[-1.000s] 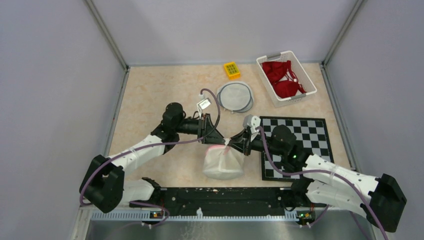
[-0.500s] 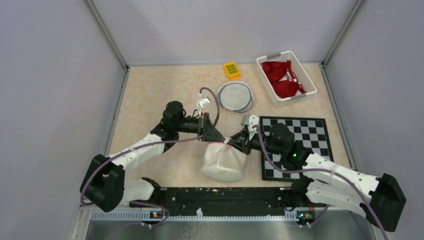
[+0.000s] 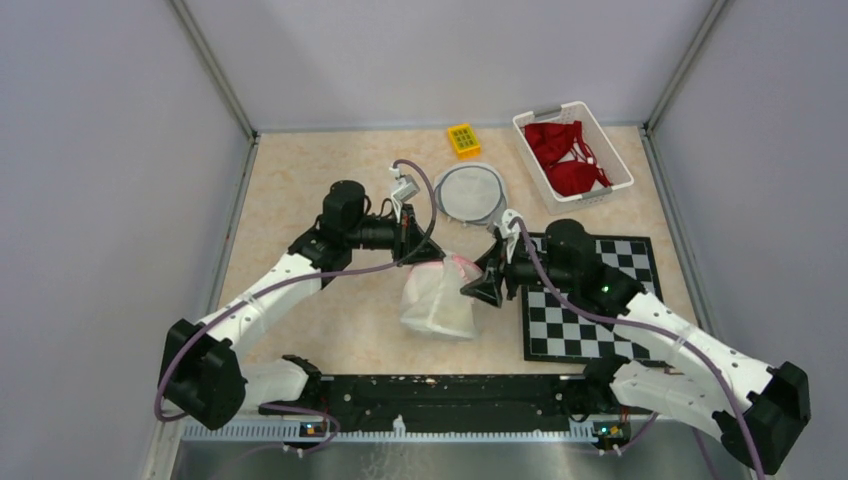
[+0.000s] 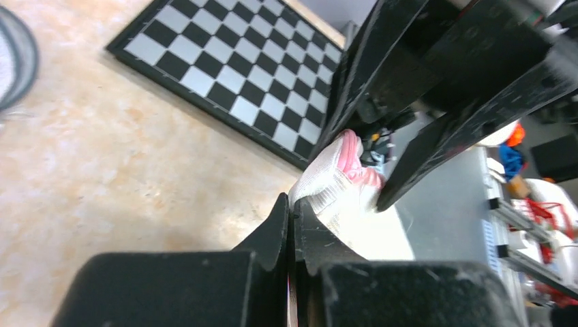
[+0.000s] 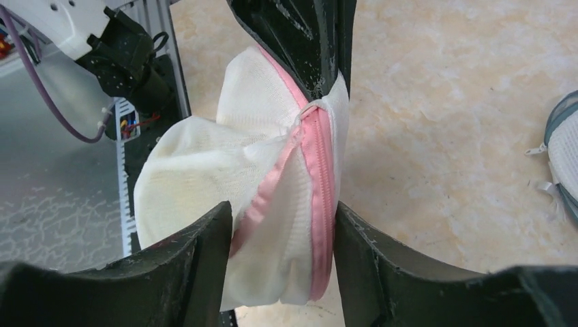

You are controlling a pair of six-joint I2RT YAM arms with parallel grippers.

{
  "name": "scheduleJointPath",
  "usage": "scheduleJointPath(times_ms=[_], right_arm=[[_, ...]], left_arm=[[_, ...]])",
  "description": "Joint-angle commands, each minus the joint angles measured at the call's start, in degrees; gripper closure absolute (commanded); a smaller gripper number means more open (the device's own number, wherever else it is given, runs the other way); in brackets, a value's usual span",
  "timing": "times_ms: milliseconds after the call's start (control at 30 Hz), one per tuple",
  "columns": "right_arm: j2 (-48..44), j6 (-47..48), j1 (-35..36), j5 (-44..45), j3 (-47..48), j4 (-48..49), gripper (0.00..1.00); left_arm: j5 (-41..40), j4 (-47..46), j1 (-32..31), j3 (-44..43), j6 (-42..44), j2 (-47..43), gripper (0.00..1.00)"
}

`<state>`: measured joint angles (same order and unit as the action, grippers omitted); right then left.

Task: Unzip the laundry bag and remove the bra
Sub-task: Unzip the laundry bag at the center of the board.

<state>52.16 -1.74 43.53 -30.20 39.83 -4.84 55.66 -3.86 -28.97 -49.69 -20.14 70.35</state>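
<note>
The white mesh laundry bag [image 3: 440, 300] with its pink zipper [image 5: 320, 170] hangs bunched over the middle of the table. My left gripper [image 3: 418, 258] is shut on the bag's upper corner, where the zipper ends [image 5: 319, 102]; its fingers [image 4: 276, 225] are pressed together on white mesh [image 4: 334, 187]. My right gripper [image 3: 482, 288] is open on the bag's right side. Its fingers [image 5: 204, 252] stand on either side of the zipper edge, with bag fabric between them. The bra is hidden; the bag's inside does not show.
A black-and-white checkered mat [image 3: 610, 300] lies to the right of the bag. Behind it are a round grey mesh pouch [image 3: 470, 192] and a yellow block [image 3: 463, 139]. A white basket [image 3: 532, 162] with red garments [image 3: 565, 160] stands at the back right.
My left gripper has closed on the bag's corner and pulled it back. My right gripper has opened, letting go of the bag's top, and turned a little.
</note>
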Motion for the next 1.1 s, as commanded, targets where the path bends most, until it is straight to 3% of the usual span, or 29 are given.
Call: scheduleJointPath(times_ms=[0, 200, 367, 600, 1067], right_arm=[[0.3, -2.6, -3.7, -6.2, 7.8, -7.9, 0.46], [5.9, -8.4, -9.4, -16.4, 14.8, -12.6, 0.55], [8.2, -17.8, -9.8, -20.9, 15.8, -6.5, 0.64], [10.6, -28.9, -9.8, -18.9, 11.2, 3.4, 0.70], [12.1, -31.0, -10.4, -11.8, 10.7, 3.7, 0.74]], left_arm=[[-8.1, 9.1, 0.5, -4.2, 12.2, -0.9, 1.00], [-11.6, 11.8, 0.6, -5.9, 16.0, 0.0, 1.00], [-11.4, 11.8, 0.7, -6.7, 15.7, 0.9, 1.00], [-4.7, 7.9, 0.6, -6.8, 11.5, 1.8, 1.00], [1.8, 4.3, 0.6, -6.0, 7.2, 1.0, 1.00]])
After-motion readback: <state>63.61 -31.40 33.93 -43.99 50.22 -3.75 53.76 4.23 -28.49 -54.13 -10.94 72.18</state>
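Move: Between the two hands is the laundry bag's zip end with its small loop. It lies about 4 cm ahead and 4 cm to the left of the open right hand, perhaps 1 cm above it. For the left hand, already pinching the bag's top, the zip end is some 2 cm to the right and 1 cm back. From the right hand, the checkerboard lies roughly 7 cm ahead and 26 cm right, 18 cm below; the grey-rimmed bag is about 30 cm straight ahead, equally low. Rising about 4 cm and easing 2.5 cm forward, the right hand comes in close beside the zip end, rolling some 30 degrees so its far side dips, while its fingers narrow to about half their former gap. The shut left hand keeps its pinch, swings about 3 cm forward and down, then comes partly back and up. ##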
